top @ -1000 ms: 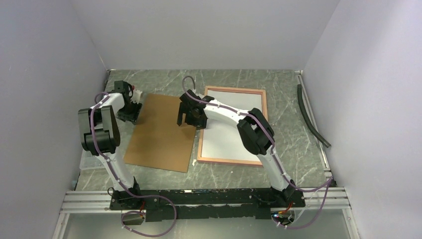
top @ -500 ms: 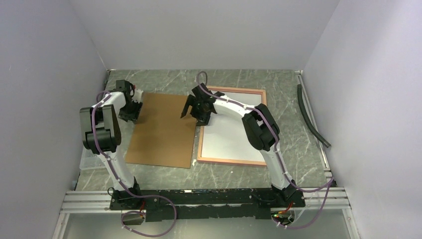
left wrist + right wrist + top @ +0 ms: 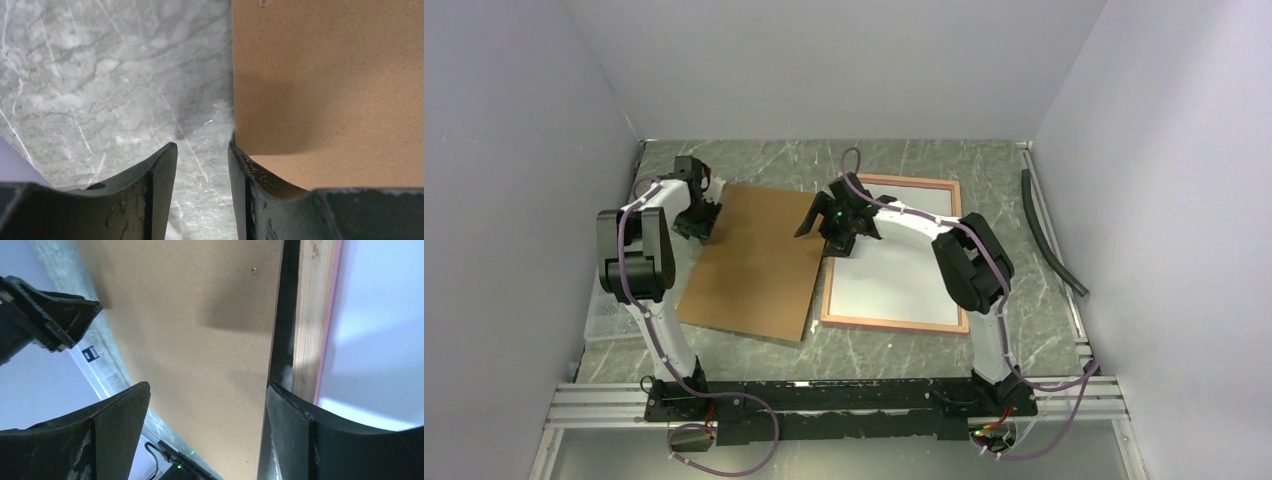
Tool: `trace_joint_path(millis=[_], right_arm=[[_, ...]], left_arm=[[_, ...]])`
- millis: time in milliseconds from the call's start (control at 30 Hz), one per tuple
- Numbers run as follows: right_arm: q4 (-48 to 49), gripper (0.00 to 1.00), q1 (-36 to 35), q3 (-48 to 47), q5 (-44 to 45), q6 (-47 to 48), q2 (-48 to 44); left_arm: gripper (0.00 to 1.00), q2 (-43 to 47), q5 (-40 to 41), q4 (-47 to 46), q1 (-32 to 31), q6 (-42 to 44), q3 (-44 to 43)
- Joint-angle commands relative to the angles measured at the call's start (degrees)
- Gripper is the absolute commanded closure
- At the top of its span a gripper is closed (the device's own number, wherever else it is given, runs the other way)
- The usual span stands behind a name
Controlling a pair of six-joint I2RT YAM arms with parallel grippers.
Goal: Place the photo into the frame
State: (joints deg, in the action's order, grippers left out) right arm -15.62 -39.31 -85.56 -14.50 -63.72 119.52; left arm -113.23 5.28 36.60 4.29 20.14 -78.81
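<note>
The frame [image 3: 957, 255], with its narrow pink border, lies flat right of centre. Inside it is a white sheet, the photo [image 3: 899, 265], showing its plain back. A brown backing board [image 3: 749, 265] lies to the frame's left. My right gripper [image 3: 822, 235] is open over the board's right edge. In the right wrist view the board [image 3: 200, 325] fills the gap of the right gripper [image 3: 208, 385], and one finger [image 3: 320, 440] is down beside the frame's wooden rail [image 3: 309, 315]. My left gripper [image 3: 702, 218] is open at the board's far left corner. Between the fingers of the left gripper [image 3: 201, 146] I see only table, and the board [image 3: 325, 75] touches one fingertip.
A black hose [image 3: 1049, 235] lies along the right wall. A clear plastic box [image 3: 609, 320] sits by the left arm. Grey walls close in three sides. A metal rail [image 3: 824, 395] with the arm bases runs along the near edge.
My right gripper has risen a little and turned at the board's right edge by the frame. The left gripper has shifted slightly at the board's corner, and its jaws have narrowed.
</note>
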Motion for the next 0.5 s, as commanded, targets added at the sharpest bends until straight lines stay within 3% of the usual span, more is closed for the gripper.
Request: trace_joint_path(millis=[0,467], right_arm=[[18.24,0.12,-1.21,0.10,-8.31,-5.31,-6.28],[20.64,0.14,2.61,10.71,-7.33,-6.39,-14.06]], left_arm=[[0.50,-3.28,-13.95,3.63,-6.97,-4.98,0.52],[0.51,-4.62,-13.45,4.72,-13.99,-6.98,-2.08]])
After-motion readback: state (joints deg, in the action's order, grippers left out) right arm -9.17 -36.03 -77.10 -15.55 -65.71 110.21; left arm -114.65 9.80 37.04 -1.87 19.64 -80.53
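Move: The backing board is held edge to edge between the two grippers. The middle of the wooden frame it is going to lies about 17 cm right of the right hand, 1 cm back and 5 cm lower, and roughly 39 cm right and 3 cm back of the left hand. The board's middle is about 12 cm right and 5 cm back of the left hand, or some 11 cm left and 3 cm back of the right. Raise the right gripper about 4 cm and carry it nearly 3 cm right towards the frame, keeping its outer finger against the board's right edge and tilting the wrist slightly. At the same time, follow with the left gripper, low over the table, about 3 cm to the right, its inner finger still on the board's left edge. Leave both grippers' openings as they are. ##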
